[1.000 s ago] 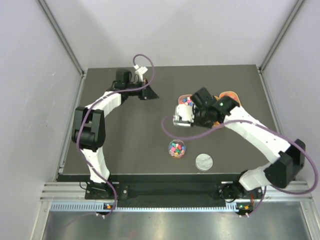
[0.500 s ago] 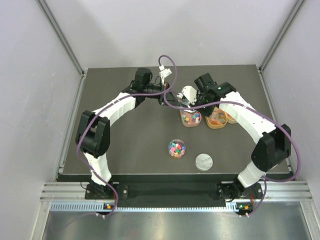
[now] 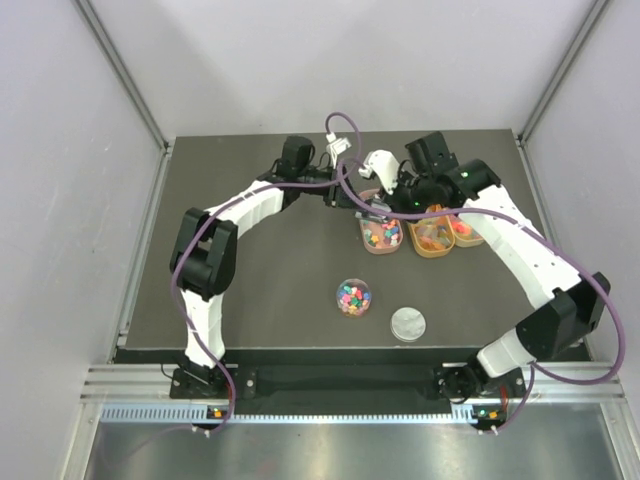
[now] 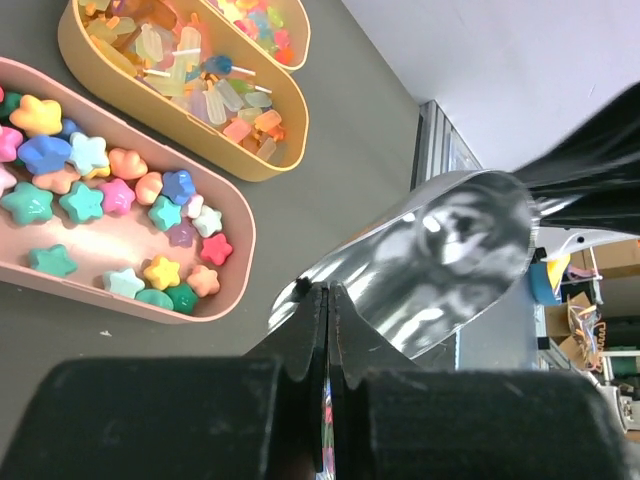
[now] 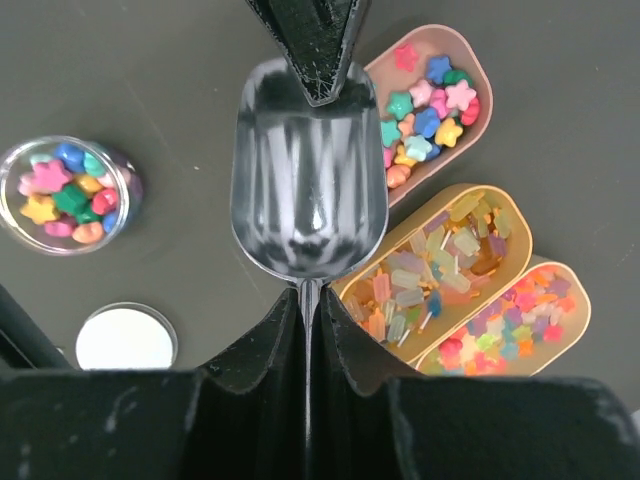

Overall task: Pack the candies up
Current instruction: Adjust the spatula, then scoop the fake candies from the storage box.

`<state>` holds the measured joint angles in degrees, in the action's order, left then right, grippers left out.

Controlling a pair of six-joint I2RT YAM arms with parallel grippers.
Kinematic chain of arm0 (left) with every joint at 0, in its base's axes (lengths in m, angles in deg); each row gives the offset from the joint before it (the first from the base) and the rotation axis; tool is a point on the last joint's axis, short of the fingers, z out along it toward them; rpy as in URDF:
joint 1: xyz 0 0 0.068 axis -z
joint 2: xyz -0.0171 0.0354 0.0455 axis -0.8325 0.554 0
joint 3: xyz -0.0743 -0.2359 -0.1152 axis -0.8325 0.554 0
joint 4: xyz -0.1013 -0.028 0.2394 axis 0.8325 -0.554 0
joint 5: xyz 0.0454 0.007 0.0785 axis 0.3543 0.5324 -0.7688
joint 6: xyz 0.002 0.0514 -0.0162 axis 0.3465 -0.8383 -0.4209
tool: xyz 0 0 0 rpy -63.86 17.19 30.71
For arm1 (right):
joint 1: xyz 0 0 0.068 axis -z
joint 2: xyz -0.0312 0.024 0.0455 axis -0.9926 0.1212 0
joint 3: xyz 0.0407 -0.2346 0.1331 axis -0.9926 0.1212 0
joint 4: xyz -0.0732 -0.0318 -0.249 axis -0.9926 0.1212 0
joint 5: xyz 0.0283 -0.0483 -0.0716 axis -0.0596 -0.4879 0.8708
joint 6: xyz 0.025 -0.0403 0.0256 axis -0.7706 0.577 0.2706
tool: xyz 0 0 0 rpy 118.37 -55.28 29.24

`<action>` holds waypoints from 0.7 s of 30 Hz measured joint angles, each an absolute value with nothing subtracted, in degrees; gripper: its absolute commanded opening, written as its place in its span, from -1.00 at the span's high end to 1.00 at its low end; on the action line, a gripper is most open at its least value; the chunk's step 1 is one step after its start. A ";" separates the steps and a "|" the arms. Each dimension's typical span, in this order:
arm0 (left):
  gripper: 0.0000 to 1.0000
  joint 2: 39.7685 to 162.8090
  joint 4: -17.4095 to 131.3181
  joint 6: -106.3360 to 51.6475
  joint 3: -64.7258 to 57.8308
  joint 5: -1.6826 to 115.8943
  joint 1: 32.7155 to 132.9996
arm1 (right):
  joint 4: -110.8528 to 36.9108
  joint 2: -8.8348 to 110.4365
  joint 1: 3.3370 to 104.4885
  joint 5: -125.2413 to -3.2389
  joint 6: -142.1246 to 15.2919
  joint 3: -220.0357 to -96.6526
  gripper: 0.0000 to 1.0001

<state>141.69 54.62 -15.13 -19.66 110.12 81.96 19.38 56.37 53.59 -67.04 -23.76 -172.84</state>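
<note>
My right gripper point(image 5: 310, 295) is shut on the handle of an empty silver scoop point(image 5: 308, 200). It holds the scoop above the table beside the trays. My left gripper point(image 4: 327, 290) is shut, its black tips pinching the scoop's front rim point(image 4: 420, 260). Star-shaped candies point(image 5: 425, 110) lie in a pink oval tray point(image 3: 382, 237). Pale popsicle-shaped candies point(image 5: 430, 270) fill an orange tray point(image 3: 432, 240), and small bright candies point(image 5: 500, 320) fill a third tray point(image 3: 465, 230). A clear jar point(image 3: 353, 297) in front holds several coloured candies.
The jar's round silver lid point(image 3: 408, 323) lies flat on the dark table, right of the jar. Both arms meet over the back middle of the table, with purple cables looping above them. Grey walls enclose the table on three sides.
The left gripper has swung right from the back left to the scoop. The right gripper has moved the scoop from over the pink tray toward the back, where the two now meet.
</note>
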 measured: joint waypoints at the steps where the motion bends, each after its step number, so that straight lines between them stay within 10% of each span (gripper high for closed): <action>1: 1.00 141.91 54.58 -14.98 -19.77 110.10 81.99 | 19.21 55.76 53.61 -67.30 -24.55 -172.84 1.00; 4: 0.99 141.95 54.47 -14.76 -20.92 109.95 82.01 | 18.94 54.49 54.20 -67.41 -27.35 -172.66 1.00; 10: 0.26 141.93 54.95 -15.09 -23.94 105.20 81.26 | 13.79 50.49 62.70 -68.65 -35.87 -166.11 1.00; 21: 0.20 141.93 52.61 -20.44 -28.99 94.14 74.64 | 12.91 50.36 88.71 -59.69 -46.32 -159.18 1.00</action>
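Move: The closed left fingertips are on the spatula's bowl, whose middle is 1–2 cm to their right. From the right hand, which holds the handle, the rightmost candy box is about 17 cm right and 9 cm ahead, some 18 cm lower; the middle box is 8 cm right and 7 ahead, the pink box 4 cm left and 8 ahead. From the left hand that rightmost box is roughly 24 cm right and 4 cm ahead. The left fingertips come free of the spatula's bowl, then open to less than half as that hand draws away about 11 cm forward, with some left and up, turning counter-clockwise. The right hand keeps its grip and sweeps the spatula some 22 cm right, past the pink and middle boxes to the rightmost one, sinking slightly and swinging clockwise by nearly 60 degrees. ##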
